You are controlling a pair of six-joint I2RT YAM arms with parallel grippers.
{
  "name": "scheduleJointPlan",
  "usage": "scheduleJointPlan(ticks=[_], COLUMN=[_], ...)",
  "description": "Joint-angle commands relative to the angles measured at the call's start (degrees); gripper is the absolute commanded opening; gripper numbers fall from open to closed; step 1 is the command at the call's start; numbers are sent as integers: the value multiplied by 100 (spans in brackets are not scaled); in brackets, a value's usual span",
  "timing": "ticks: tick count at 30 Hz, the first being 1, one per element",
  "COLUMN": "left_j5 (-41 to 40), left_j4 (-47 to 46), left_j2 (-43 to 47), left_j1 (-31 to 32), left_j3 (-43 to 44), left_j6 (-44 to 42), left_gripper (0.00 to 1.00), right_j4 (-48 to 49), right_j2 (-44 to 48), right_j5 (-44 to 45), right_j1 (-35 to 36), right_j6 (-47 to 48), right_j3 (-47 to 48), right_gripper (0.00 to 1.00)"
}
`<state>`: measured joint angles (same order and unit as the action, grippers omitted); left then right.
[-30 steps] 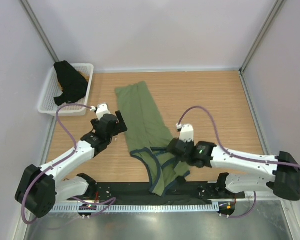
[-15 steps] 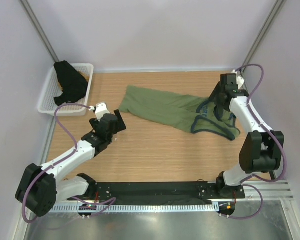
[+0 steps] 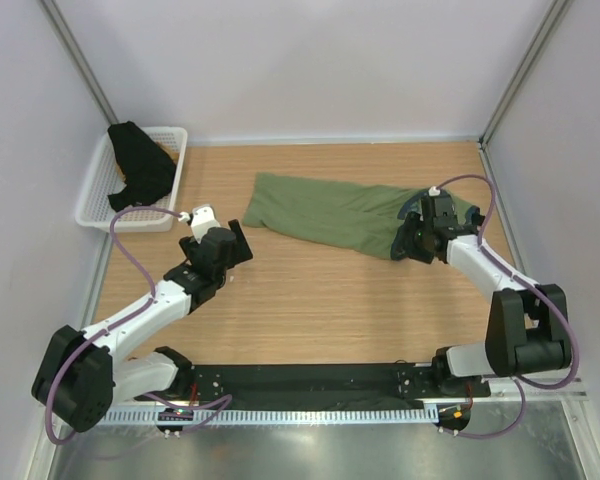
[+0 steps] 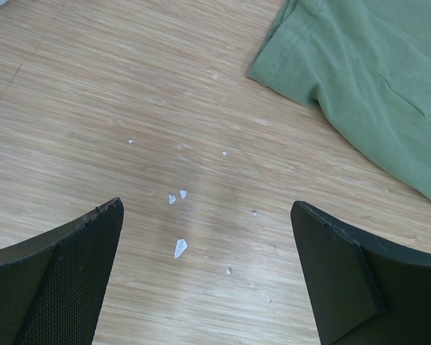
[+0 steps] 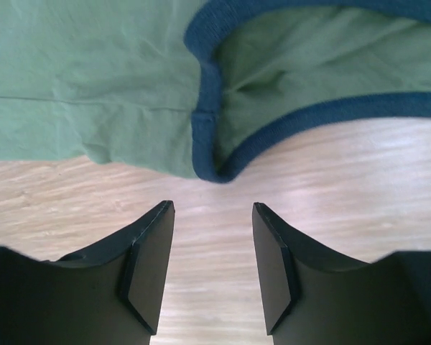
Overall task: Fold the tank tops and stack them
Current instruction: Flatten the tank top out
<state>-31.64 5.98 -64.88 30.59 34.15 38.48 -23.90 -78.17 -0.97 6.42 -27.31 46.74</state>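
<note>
The olive green tank top [image 3: 330, 215] lies stretched left to right across the far half of the table. Its navy-trimmed strap end [image 5: 208, 108] sits just ahead of my right gripper [image 5: 212, 208]. That gripper [image 3: 404, 246] is open with only bare wood between its fingers. My left gripper [image 3: 240, 243] hovers near the top's left hem [image 4: 359, 79]. It is wide open [image 4: 207, 208] and holds nothing. The black tank top [image 3: 140, 165] is bunched in the white basket [image 3: 92, 205] at the far left.
Small white flecks [image 4: 179, 248] lie on the wood under the left gripper. The basket stands against the left wall. Walls close the table in on the left, back and right. The arm bases sit on the black rail [image 3: 310, 380] at the near edge.
The right arm swung the green top from the near middle to the far right, let it go, and now hovers open at its strap end. The left arm has not moved.
</note>
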Motion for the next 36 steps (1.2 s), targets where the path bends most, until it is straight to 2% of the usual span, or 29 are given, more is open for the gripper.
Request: scheduleJointPlan(ticks=[1, 8, 15, 17, 18, 20, 21, 24, 27, 32, 36], left_j5=[-290, -282, -273, -255, -264, -264, -273, -255, -203, -35, 8], left_j4=[-150, -176, -158, -167, -167, -167, -176, -167, -167, -202, 244], left_j2=[55, 63, 125, 134, 125, 99, 81, 11, -59, -480, -1085], left_j1=[-35, -35, -35, -35, -35, -35, -35, -35, -35, -35, -35], left_j3=[39, 21, 13, 4, 4, 13, 13, 30, 48, 293, 1030], left_j6=[-33, -25, -16, -7, -7, -16, -25, -25, -33, 1, 107], left_gripper=[100, 100, 100, 100, 100, 100, 99, 100, 100, 99, 99], right_j4=[676, 992, 1414, 1572, 1616, 1677, 1713, 1880, 2082, 3048, 3707], right_j2=[-364, -1313, -1771, -1868, -1973, -2009, -1948, -1659, -1079, 168, 601], right_j5=[-228, -166, 71, 80, 71, 62, 19, 18, 70, 405, 343], right_j1=[-17, -18, -17, -17, -17, -17, -17, -9, 26, 44, 44], right_j6=[6, -90, -319, -371, -406, -424, -442, -468, -521, -889, -987], right_j3=[291, 810, 872, 907, 916, 960, 951, 714, 328, -955, -1693], right_gripper=[54, 56, 55, 51, 40, 28, 16, 8, 4, 1, 1])
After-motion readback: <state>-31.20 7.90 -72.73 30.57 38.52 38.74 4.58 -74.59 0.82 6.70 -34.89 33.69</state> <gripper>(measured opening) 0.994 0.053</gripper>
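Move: The tank top's near underarm corner, trimmed in navy, lies some 7 cm ahead of my right hand, 1 cm to its left and 5 cm below. On the table with it, the navy-trimmed strap end lies about 18 cm ahead and 14 cm right of that hand, and the near hem corner about 16 cm ahead and 31 cm left. From my left hand the underarm corner lies roughly 6 cm ahead, 35 cm right and 9 cm below. I reach my right hand forward about 7 cm while sinking nearly 5 cm to the trimmed underarm corner, then shut its half-open fingers and pinch the cloth there. Still pinching, I lift some 5 cm and draw back about 4 cm towards me, fingertips tilting up and forward. My left hand, open and empty, begins sinking only at the end, by under 2 cm. ##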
